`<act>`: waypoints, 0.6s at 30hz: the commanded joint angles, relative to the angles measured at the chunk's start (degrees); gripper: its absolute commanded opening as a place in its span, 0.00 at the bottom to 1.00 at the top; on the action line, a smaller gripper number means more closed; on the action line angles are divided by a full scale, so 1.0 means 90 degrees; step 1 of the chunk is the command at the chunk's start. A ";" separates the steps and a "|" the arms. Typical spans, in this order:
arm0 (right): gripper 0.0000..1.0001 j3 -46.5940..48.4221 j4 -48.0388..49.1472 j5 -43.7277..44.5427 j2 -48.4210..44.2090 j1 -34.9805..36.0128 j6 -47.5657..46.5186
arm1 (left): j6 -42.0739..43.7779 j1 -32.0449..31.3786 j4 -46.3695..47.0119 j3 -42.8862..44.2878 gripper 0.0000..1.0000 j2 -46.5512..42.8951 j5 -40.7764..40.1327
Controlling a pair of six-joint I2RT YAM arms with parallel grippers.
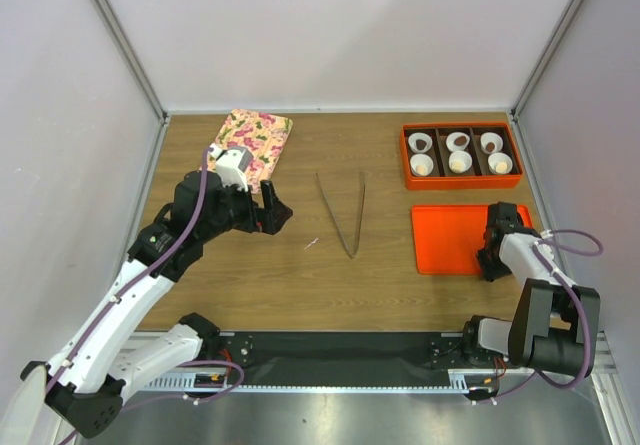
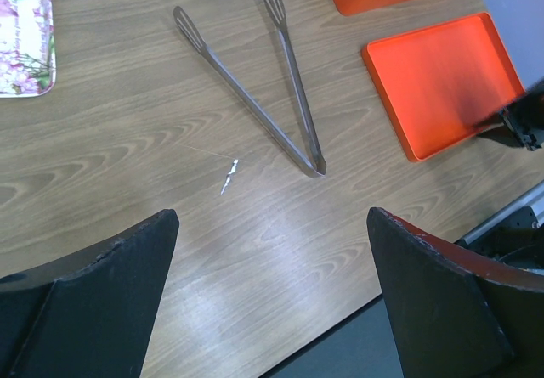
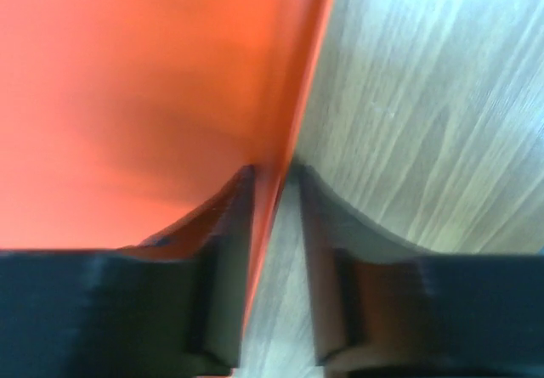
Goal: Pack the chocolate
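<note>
The orange box [image 1: 408,160] at the back right holds several white paper cups. Small dark brown chocolate [image 1: 459,142] shows in the cups of its back row. A flat orange lid [image 1: 445,240] lies in front of the box. My right gripper [image 1: 497,227] straddles the lid's front rim, one finger [image 3: 229,225] inside the lid and the other on the table side. Its jaws are narrowed, and a sliver of table still shows beside the rim. My left gripper [image 2: 272,217] hangs wide open over bare wood at the left, holding nothing.
Metal tongs [image 1: 345,215] lie in a V at the table's middle, also in the left wrist view [image 2: 272,98]. A floral tray [image 1: 255,140] sits at the back left. A small white scrap [image 2: 229,177] lies near the tongs. White walls close in three sides.
</note>
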 commanded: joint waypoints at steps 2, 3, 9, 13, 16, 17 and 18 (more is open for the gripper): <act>0.05 -0.0035 0.0057 0.0132 -0.0230 -0.0032 -0.0169 | 0.0018 -0.0029 0.0212 0.0058 1.00 -0.0111 -0.0118; 0.00 -0.0006 -0.0050 0.0131 -0.0327 -0.0022 -0.0228 | 0.0018 -0.0029 0.0203 0.0077 1.00 -0.0101 -0.0108; 0.00 0.0423 -0.0655 0.0122 -0.1235 -0.0032 -0.0570 | 0.0019 -0.0029 0.0290 0.0107 1.00 -0.0043 0.0019; 0.00 0.0600 -0.0735 -0.0015 -0.1987 -0.0022 -0.0930 | -0.0137 -0.0029 0.0456 0.0048 0.99 0.0016 0.0214; 0.00 0.0795 -0.0939 -0.0103 -0.2193 -0.0022 -0.1048 | -0.0187 -0.0029 0.0574 0.0145 0.98 0.0211 0.0390; 0.00 0.0853 -0.1075 -0.0103 -0.2222 -0.0022 -0.1087 | -0.0187 -0.0029 0.0641 0.0175 0.97 0.0279 0.0438; 0.00 0.0979 -0.1135 -0.0132 -0.2310 -0.0022 -0.1126 | -0.0206 -0.0019 0.0652 0.0272 0.97 0.0415 0.0458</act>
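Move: The right hand is down on the table with its half-closed fingers straddling the near edge of the orange lid, whose middle lies about 8 cm ahead and 2 cm to the left, level with the fingers. The chocolate box is some 27 cm ahead and 6 cm left. The tongs lie about 32 cm left and 12 cm ahead. From the left hand the lid is roughly 43 cm right, 4 cm ahead and 26 cm below. The right hand pinches the orange lid's near edge, then lifts about 7.5 cm straight up, tipping fingers forward-up. ##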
